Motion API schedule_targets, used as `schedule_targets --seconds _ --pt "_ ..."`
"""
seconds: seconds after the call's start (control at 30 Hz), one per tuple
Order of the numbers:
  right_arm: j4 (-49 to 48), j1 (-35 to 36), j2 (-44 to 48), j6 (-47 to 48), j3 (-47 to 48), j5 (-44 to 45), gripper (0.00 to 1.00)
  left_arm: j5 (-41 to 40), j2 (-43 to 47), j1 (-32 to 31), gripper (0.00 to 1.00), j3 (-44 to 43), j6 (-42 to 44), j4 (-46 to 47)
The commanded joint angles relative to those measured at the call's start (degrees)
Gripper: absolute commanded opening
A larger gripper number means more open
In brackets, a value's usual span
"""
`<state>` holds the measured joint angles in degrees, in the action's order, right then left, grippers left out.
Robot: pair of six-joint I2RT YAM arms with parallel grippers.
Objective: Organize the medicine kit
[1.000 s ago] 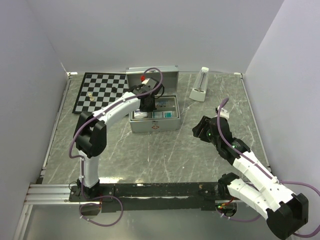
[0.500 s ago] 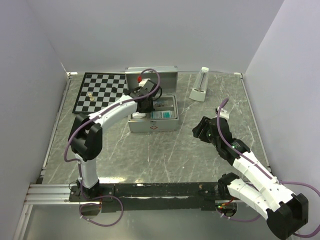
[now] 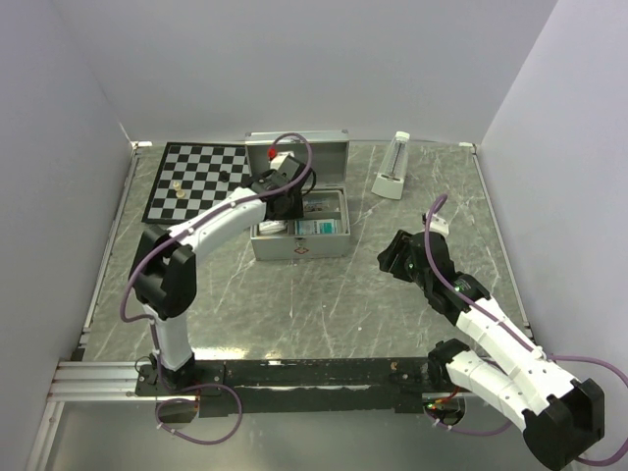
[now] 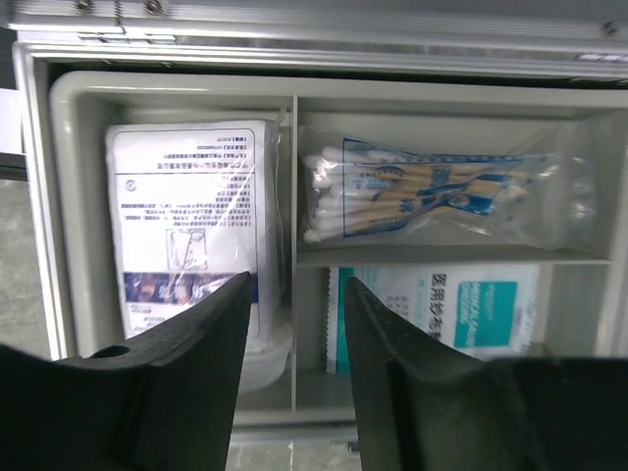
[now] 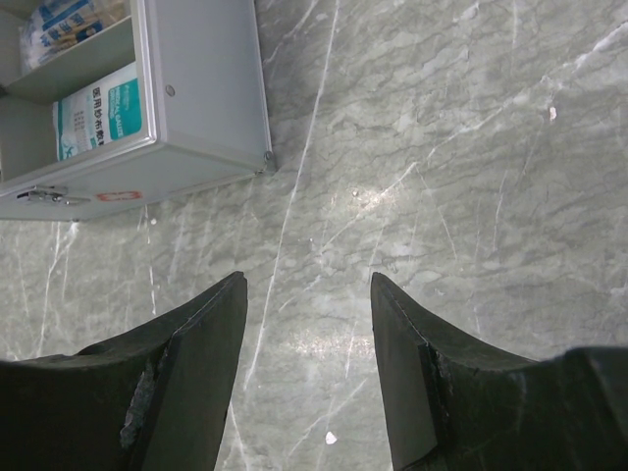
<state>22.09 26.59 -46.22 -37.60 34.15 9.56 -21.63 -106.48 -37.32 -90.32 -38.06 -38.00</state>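
Observation:
The medicine kit [image 3: 304, 245] is a silver case that stands open at the back middle of the table, its lid [image 3: 314, 157] upright behind it. My left gripper [image 3: 283, 206] hovers over its left half. In the left wrist view the gripper [image 4: 296, 285] is open above the tray divider with nothing between its fingers. Below it lie a white printed packet [image 4: 186, 216] in the left compartment, a bag of cotton swabs [image 4: 442, 191] and a teal-and-white gauze packet [image 4: 461, 299]. My right gripper [image 5: 307, 280] is open and empty over bare marble, right of the kit [image 5: 196, 88].
A black-and-white chessboard [image 3: 201, 182] with three small pieces lies at the back left. A white metronome-shaped object [image 3: 392, 169] stands at the back right. Grey walls close in the table on three sides.
The left gripper's jaws have parted over the kit, and that arm's elbow has swung a little to the left. The right arm has not moved.

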Motion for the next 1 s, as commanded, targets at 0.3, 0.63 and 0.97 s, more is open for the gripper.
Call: schedule_targets --seconds 0.3,0.63,0.97 --pt "-2.8 -0.2 -2.8 3.2 5.7 -1.6 0.62 4.8 25.2 4.0 0.75 5.3 3.2 8.2" --pt "-10.2 -0.3 -16.2 3.5 11.5 -3.8 0.63 16.9 26.2 19.5 0.78 6.0 7.7 20.4" --pt "-16.6 -1.7 -30.7 -0.1 16.6 -11.2 0.64 36.8 15.4 37.0 0.75 8.5 -3.8 42.4"
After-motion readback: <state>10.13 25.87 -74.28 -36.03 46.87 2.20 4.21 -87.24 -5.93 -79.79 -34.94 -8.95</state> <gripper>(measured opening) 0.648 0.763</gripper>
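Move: Just over the tray divider, the left hand has the open lid's middle about 10 cm ahead, 1 cm right and 8 cm up. The medicine box is centred some 2 cm to its right and 4 cm below; the chessboard about 14 cm ahead, 21 cm left and 9 cm lower. From the right hand the box is roughly 13 cm ahead, 19 cm left and 5 cm down, the lid 23 cm ahead and 20 cm left, 8 cm up. Rising some 20 cm clear of the tray divider, the left hand spreads its already parted fingers wider and tips them up about 30 degrees, then swings left and forward past the lid's left end, sinking slightly over the chessboard. The right hand, fingers still open, moves about 9 cm forward and left to the box's front right corner, rising then dipping. ##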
